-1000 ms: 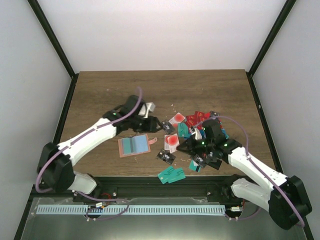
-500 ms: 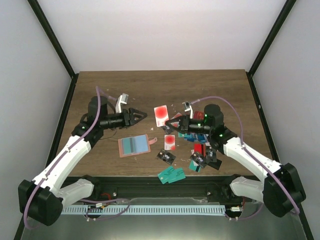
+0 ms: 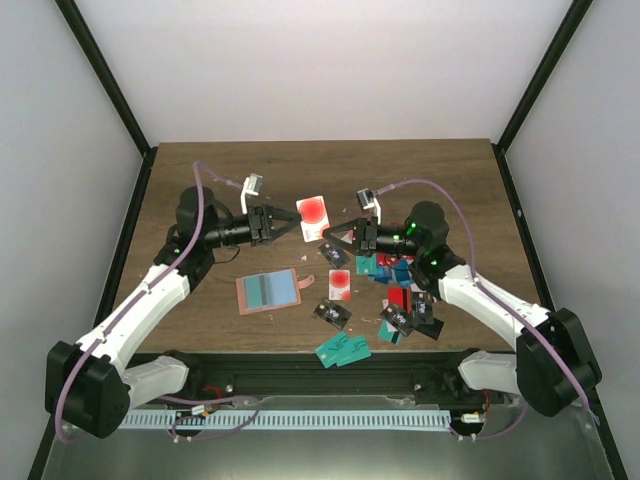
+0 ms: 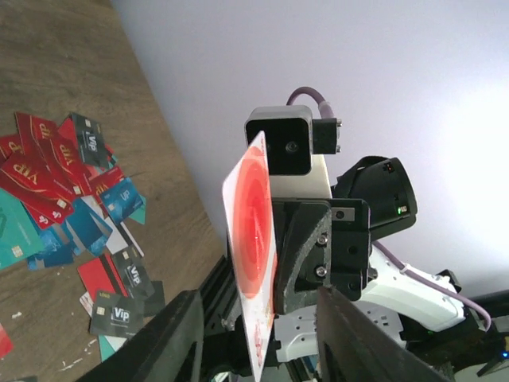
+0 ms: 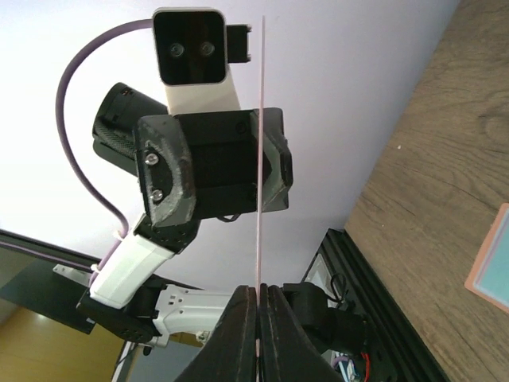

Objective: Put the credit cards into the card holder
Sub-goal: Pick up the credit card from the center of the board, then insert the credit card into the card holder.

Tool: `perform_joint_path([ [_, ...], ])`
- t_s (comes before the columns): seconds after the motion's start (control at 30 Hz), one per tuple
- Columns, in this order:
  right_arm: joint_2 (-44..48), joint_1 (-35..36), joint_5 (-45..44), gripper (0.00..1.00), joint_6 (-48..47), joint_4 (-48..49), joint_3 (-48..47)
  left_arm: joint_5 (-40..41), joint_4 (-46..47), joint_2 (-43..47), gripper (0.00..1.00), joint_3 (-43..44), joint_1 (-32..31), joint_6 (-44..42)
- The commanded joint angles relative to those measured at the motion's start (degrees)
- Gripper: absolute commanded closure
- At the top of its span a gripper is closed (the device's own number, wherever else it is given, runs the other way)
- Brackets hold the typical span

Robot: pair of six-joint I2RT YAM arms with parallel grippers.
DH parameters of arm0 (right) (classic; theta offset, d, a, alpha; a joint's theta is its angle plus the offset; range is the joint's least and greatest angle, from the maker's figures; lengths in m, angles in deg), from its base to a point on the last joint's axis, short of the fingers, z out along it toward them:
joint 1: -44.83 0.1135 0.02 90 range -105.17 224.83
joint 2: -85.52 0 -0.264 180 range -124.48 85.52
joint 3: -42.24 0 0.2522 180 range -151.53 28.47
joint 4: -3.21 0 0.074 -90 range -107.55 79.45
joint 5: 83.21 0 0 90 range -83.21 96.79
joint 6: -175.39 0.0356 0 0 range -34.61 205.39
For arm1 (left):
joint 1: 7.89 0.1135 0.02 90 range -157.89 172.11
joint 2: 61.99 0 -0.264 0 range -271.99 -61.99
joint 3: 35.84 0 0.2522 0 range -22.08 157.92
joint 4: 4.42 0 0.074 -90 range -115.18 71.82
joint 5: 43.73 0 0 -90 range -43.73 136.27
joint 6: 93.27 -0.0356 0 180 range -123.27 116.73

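Note:
A white credit card with a red disc (image 3: 313,211) hangs upright in the air between the two arms. My right gripper (image 3: 336,236) is shut on its lower edge, and in the right wrist view the card (image 5: 261,95) shows edge-on, clamped at the fingertips (image 5: 258,291). My left gripper (image 3: 290,222) is open, one finger on each side of the card (image 4: 253,215) with gaps showing (image 4: 256,318). The card holder (image 3: 268,291) lies open and flat on the table below. More credit cards (image 3: 395,272) lie heaped at the right, and also show in the left wrist view (image 4: 56,183).
A red-and-white card (image 3: 340,284) and a black card (image 3: 332,314) lie loose beside the holder. Teal cards (image 3: 342,350) sit at the table's front edge. A salmon corner of the holder (image 5: 493,259) shows in the right wrist view.
The right gripper lifted the red-disc card off another one left of the heap and carried it up and left. The left gripper rose to meet it, and its jaws have narrowed around the card.

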Motion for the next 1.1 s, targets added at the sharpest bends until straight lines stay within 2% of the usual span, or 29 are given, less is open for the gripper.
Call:
perform_joint_path([
  [0.0, -0.49, 0.06, 2.02, 0.99, 1.4, 4.47, -3.1, -1.31, 4.51, -1.48, 0.63, 0.76, -0.5, 1.16],
  [0.27, -2.36, 0.06, 2.95, 0.99, 1.76, 5.22, -3.65, -1.83, 5.26, -3.35, 0.96, 1.4, -1.14, 0.83],
  [0.4, -3.62, 0.06, 3.61, 0.97, 1.68, 4.98, -3.96, -1.81, 4.0, -3.51, 0.96, 1.69, -1.11, -0.6],
  [0.43, -4.13, 0.06, 3.83, 0.91, 1.25, 3.54, -4.52, -1.31, 2.02, -3.48, 0.96, 2.27, -1.07, -2.11],
  [0.5, -5.49, 0.02, 4.44, 0.7, -2.01, -3.07, -6.78, 1.25, -8.12, -3.46, 0.96, 4.47, -0.04, -7.64],
  [0.57, -7.08, 0.12, 4.25, 0.6, -7.6, -12.79, -9.82, 4.54, -21.15, -2.94, 0.96, 6.3, 1.69, -13.71],
  [0.67, -9.81, 0.3, 2.69, 0.59, -17.93, -25.69, -14.15, 9.46, -34.55, -1.28, 0.96, 6.32, 5.22, -20.79],
  [0.8, -13.03, 0.8, 2.29, 0.59, -21.94, -31.09, -15.67, 11.69, -44.49, 1.19, 0.96, 1.37, 11.09, -24.88],
  [1.07, -22.48, 5.7, -2.73, 0.63, -27.64, -39.17, -21.87, 10.04, -46.51, 2.05, 0.96, -8.8, 15.77, -25.02],
])
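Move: The red-and-white credit card stands in the air in the right gripper's shut fingers, its middle about 3 cm right of the open left gripper and level with it; from the right gripper it is some 2 cm ahead and 2 cm left. From the left gripper, the open card holder lies roughly 8 cm left, 2 cm ahead and 30 cm below. At that depth, a loose red card is about 10 cm right and 4 cm ahead of the left gripper. Ease the left gripper about a centimetre into the card and close it on the card's left part while the right gripper keeps its pinch; only then open the right to let go. Carry the card down some 16 cm and 10 cm left towards the holder, tipping the left fingertips about 25 degrees down. Take the emptied right gripper down about 10 cm, drifting left and forward. ##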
